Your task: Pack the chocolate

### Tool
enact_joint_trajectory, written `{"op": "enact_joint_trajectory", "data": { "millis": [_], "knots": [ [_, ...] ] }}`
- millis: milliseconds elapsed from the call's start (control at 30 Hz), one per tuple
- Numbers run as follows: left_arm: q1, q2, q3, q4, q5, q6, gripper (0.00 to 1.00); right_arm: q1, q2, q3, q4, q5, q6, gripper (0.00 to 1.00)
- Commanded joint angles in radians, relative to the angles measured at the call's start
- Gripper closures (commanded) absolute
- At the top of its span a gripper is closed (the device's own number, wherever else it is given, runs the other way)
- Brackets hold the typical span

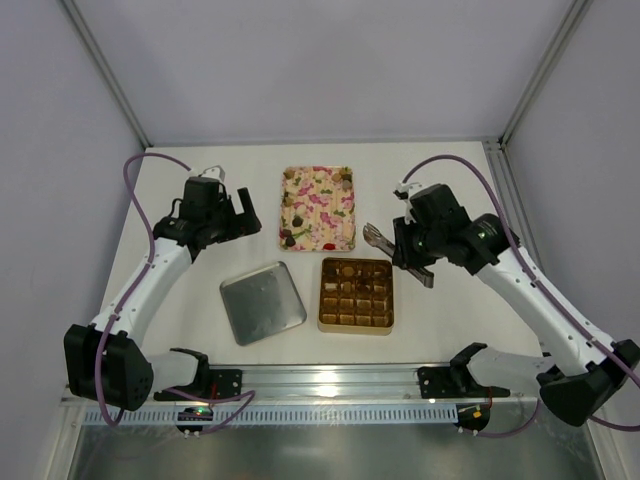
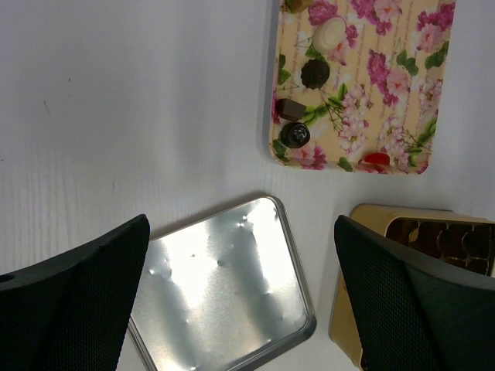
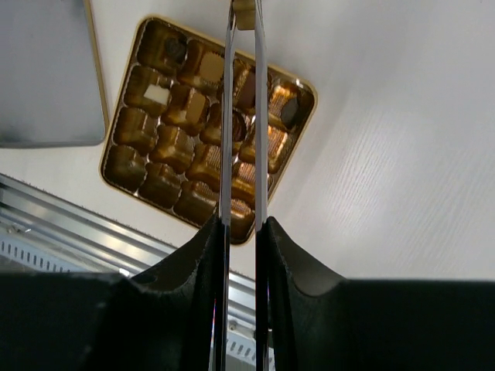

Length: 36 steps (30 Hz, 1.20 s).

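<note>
Chocolates lie on the floral tray (image 1: 318, 208): a dark fluted one (image 2: 315, 73), a dark round one (image 2: 294, 134), a white one (image 2: 332, 32) and a red one (image 2: 377, 159). The gold box (image 1: 356, 295) holds a few pieces in its cells, such as a dark one (image 3: 290, 112) and a white one (image 3: 157, 94). My right gripper (image 3: 241, 224) is shut on metal tongs (image 3: 243, 116), whose blades reach over the box towards the tray. Whether the tong tips hold anything is unclear. My left gripper (image 2: 240, 297) hangs open above the silver lid (image 2: 224, 294), left of the tray.
The silver lid (image 1: 262, 301) lies left of the gold box. An aluminium rail (image 1: 330, 378) runs along the near table edge. Frame posts stand at the back corners.
</note>
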Motion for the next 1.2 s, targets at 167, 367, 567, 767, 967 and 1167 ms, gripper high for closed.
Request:
{"op": "enact_joint_trajectory", "data": {
  "millis": [167,367,567,767,967,1167],
  "knots": [
    [0.002,-0.018,0.033,0.007,-0.006,0.016,0.00,-0.001,-0.215,-0.208,-0.042,-0.060,0.081,0.74],
    [0.002,-0.016,0.031,0.007,-0.012,0.017,0.00,-0.001,-0.258,-0.247,-0.074,-0.075,0.079,0.74],
    [0.000,-0.013,0.031,0.004,-0.011,0.016,0.00,0.001,-0.270,-0.265,-0.088,-0.083,0.075,0.74],
    [0.002,-0.012,0.031,0.006,-0.012,0.016,0.00,0.001,-0.283,-0.279,-0.100,-0.092,0.078,0.74],
    [0.002,-0.013,0.031,0.006,-0.012,0.016,0.00,0.003,-0.281,-0.287,-0.110,-0.101,0.084,0.73],
    [0.002,-0.010,0.033,0.006,-0.009,0.017,0.00,0.004,-0.281,-0.294,-0.113,-0.106,0.089,0.69]
  ]
}}
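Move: Nearly straight below the right hand, about 3 cm ahead, 3 cm to its left and 20 cm down, lies the empty compartment in the box's right-hand column, second row from the far edge. A round chocolate fills the compartment 4 cm to the left of that one, and a dark chocolate the one 4 cm beyond it. The flowered tray lies about 21 cm ahead and 20 cm left of the right hand. From the left hand, the empty compartment is roughly 31 cm right and 8 cm back. Swinging back and down, the right hand keeps its hold on the tweezers, with the chocolate in their tips, and brings the tips down from beyond the box's far right corner to its right-hand column. It goes about 8.5 cm back, 5.5 cm down and a little right, quickly at first, then creeping, while the fingers tip some 10 degrees steeper towards the table. ##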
